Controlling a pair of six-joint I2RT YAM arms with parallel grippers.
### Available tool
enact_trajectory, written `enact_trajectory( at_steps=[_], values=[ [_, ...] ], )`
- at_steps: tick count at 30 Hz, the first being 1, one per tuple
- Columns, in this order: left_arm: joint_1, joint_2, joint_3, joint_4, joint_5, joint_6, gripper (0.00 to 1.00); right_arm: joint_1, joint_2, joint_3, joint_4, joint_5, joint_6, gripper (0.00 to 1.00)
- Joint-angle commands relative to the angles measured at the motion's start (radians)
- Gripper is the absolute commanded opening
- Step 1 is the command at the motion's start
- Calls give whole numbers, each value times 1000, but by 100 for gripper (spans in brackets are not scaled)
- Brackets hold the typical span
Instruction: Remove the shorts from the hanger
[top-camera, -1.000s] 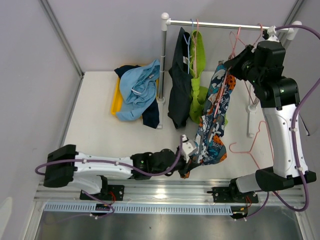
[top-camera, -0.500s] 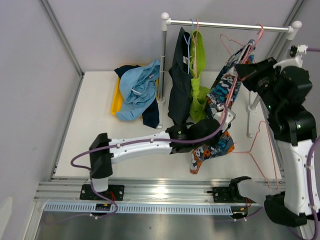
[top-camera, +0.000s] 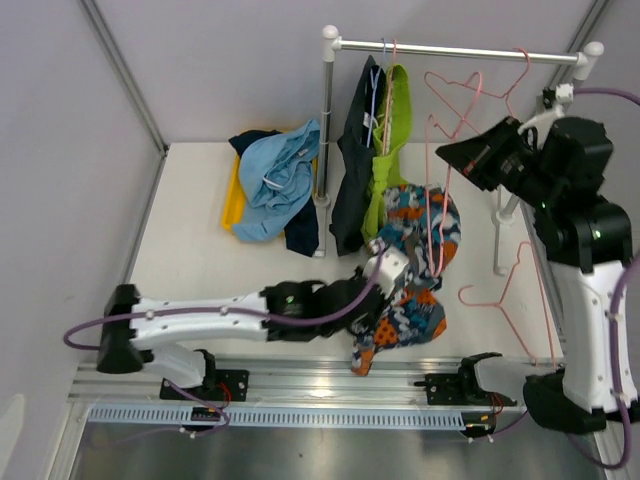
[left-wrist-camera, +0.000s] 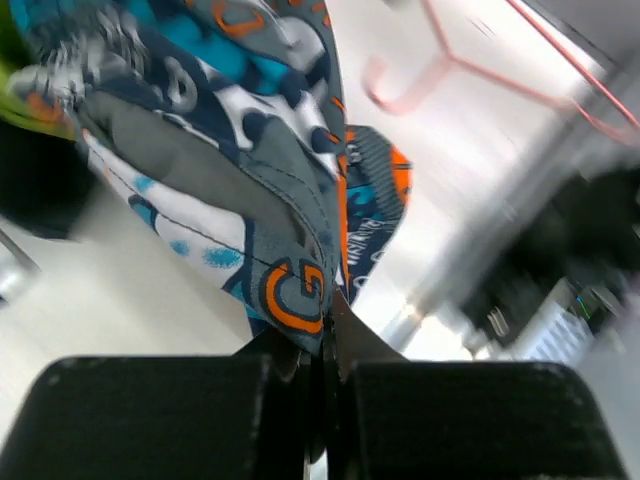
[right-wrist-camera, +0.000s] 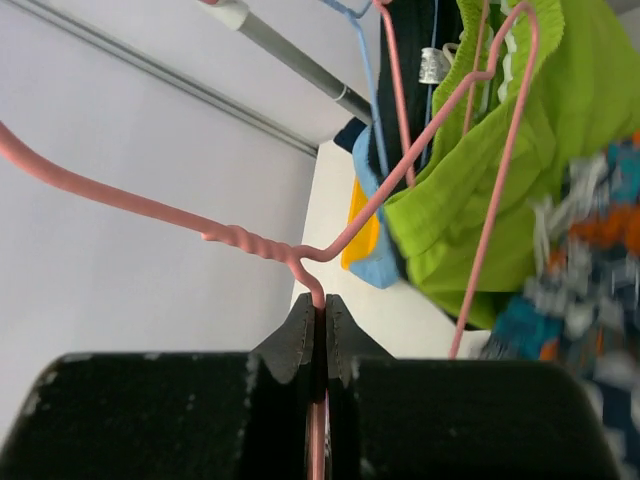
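The patterned orange, teal and white shorts (top-camera: 418, 240) are off the pink hanger (top-camera: 434, 190), behind its lower end. My left gripper (top-camera: 385, 268) is shut on their edge; the left wrist view shows the fabric (left-wrist-camera: 250, 150) pinched between the closed jaws (left-wrist-camera: 325, 312). My right gripper (top-camera: 447, 156) is shut on the hanger's twisted neck (right-wrist-camera: 318, 285), holding it below the rail (top-camera: 450, 48). Lime green shorts (top-camera: 393, 150) and charcoal-black shorts (top-camera: 352, 180) hang on hangers from the rail. Light blue shorts (top-camera: 277, 175) lie over navy ones (top-camera: 302, 235) at the left.
A yellow tray (top-camera: 232, 205) lies under the light blue and navy pile. The rail's white post (top-camera: 325, 120) stands between that pile and the hanging shorts. A bare pink hanger (top-camera: 510, 290) lies on the table at the right, beside the rack's right post (top-camera: 503, 235).
My left gripper has pulled the patterned shorts toward the near left, off the hanger. My right gripper has carried the hanger to the left and tilted it.
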Motion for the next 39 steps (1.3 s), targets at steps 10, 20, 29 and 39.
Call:
enact_trajectory(
  at_steps=[10,20,29,39],
  values=[
    [-381,-424,-263,-190,-262,-336,0,-171,312,214,116,-199,-3,0],
    [-437,-501,-338,-236,-306,-407,0,-242,486,395,106,-187,-37,0],
    [-438,-504,3,-615,-502,-437,0,-262,473,219,170,-156,-84,0],
    [-285,-544,344,-570,-681,4,0,-262,325,12,199,-154,-109,1]
  ],
)
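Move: The left hand keeps hold of the patterned shorts; the orange bin, with light-blue shorts on it, is some 42 cm ahead, 23 cm left and 18 cm lower, and the hanging dark shorts are about 38 cm straight ahead at hand height. For the right hand, still holding the pink hanger, the free stretch of rail is roughly 25 cm ahead, 11 cm right and slightly higher. The green shorts hang 23 cm ahead of it, 12 cm left and 18 cm lower. Right hand carries the hanger about 17 cm forward to the rail; left pulls the shorts back, leftward, then up. ##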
